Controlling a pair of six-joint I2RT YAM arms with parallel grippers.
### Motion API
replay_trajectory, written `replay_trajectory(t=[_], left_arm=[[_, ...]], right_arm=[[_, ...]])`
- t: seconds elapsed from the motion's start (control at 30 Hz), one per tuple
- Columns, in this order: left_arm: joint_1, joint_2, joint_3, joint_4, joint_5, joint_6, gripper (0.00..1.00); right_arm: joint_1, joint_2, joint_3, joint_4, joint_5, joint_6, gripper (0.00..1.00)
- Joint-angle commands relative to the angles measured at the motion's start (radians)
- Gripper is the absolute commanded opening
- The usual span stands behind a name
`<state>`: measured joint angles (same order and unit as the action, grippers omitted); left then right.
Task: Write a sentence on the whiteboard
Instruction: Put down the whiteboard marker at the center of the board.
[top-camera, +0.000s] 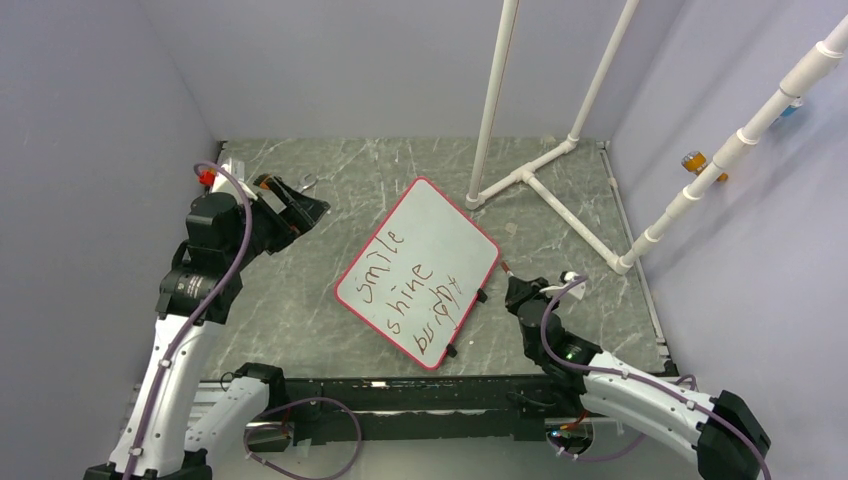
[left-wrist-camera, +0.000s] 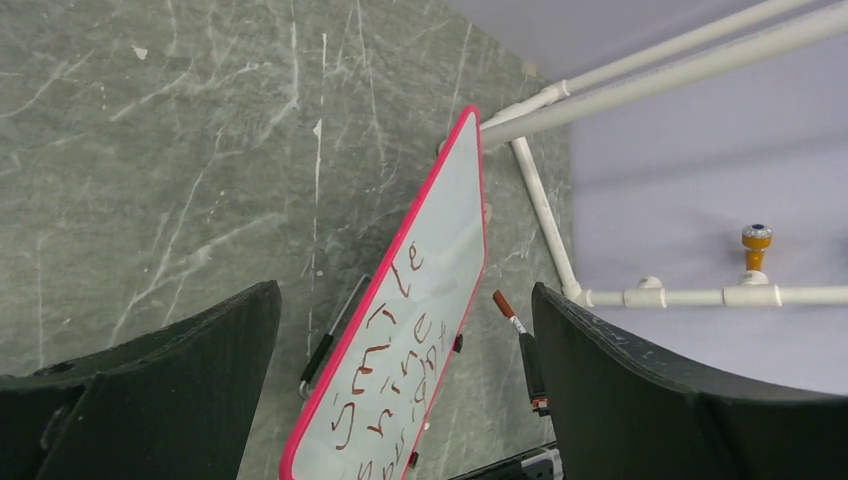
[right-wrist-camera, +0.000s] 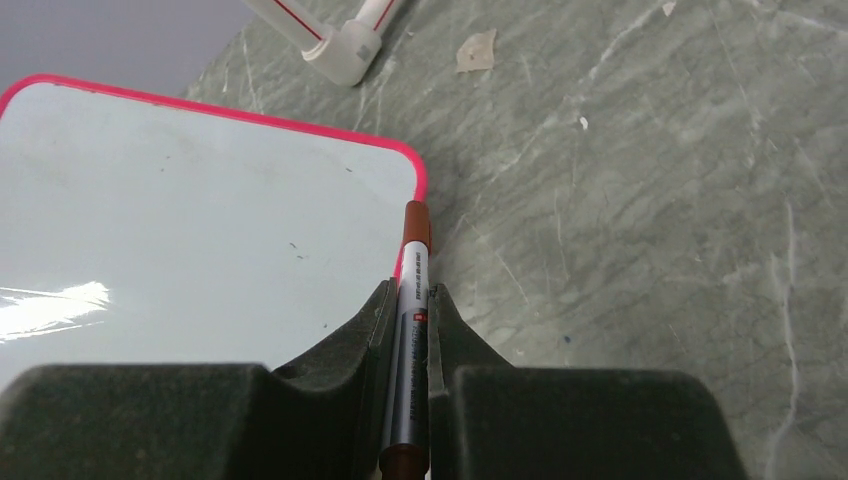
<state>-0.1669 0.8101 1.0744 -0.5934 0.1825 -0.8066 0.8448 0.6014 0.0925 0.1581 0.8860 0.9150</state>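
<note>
The whiteboard (top-camera: 440, 225) lies tilted in the middle of the marble table, red-rimmed, with two black clips on its near-right edge. The sentence (top-camera: 415, 290) is in reddish-brown marker: "smile", "shine" and a scrawled third word, also readable in the left wrist view (left-wrist-camera: 395, 340). My right gripper (top-camera: 515, 288) is just off the whiteboard's (right-wrist-camera: 200, 220) right edge, shut on a brown-ended marker (right-wrist-camera: 414, 240) that points past the board's corner. Back on the left, my left gripper (top-camera: 305, 210) is held open and empty, its fingers (left-wrist-camera: 200, 370) framing the whiteboard (left-wrist-camera: 445, 230) from a distance.
A white pipe frame (top-camera: 540, 190) stands behind and to the right of the board. An orange fitting (top-camera: 695, 160) sits on the right wall. A wire stand with a black grip (left-wrist-camera: 325, 350) shows at the board's left edge. Walls close three sides.
</note>
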Motion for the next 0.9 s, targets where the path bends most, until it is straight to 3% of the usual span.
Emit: replay_trajectory(t=[0.0,0.17,0.43,0.87], left_arm=[[0.006,0.003,-0.008,0.022,-0.014,0.018,0.98],[0.006,0.008,-0.011,0.019,-0.01,0.021,0.98],[0.006,0.003,-0.01,0.012,-0.014,0.02,0.98],[0.006,-0.005,-0.016,0.01,-0.022,0.021,0.98]], right_arm=[[-0.007,0.009,-0.02,-0.017,0.041,0.091,0.0],[-0.009,0.018,-0.031,-0.068,0.049,0.159,0.0],[-0.011,0.017,-0.036,-0.139,0.051,0.249,0.1],[-0.012,-0.037,0.02,-0.324,0.048,0.331,0.59]])
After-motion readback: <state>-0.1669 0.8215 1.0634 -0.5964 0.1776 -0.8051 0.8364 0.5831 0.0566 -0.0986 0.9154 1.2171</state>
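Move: Just below the right hand, which still grips the whiteboard marker, lies the bare table spot beside the board that it is taken to: about 9 cm down, 3 cm back and 2 cm left. The whiteboard's middle is some 20 cm left and 6 cm ahead; the upper clip on its edge sits about 5 cm left, level with the hand. From the idle left hand the spot is roughly 37 cm right, 4 cm back and 31 cm below. Sinking steadily, the right hand lowers the held marker about 5 cm towards the bare table just right of the whiteboard, drifting back and to the right by some 2 cm each. The fingers tip down and swing clockwise, each by under 10 degrees. Near the bottom they open to about half their range and let go of the marker. ##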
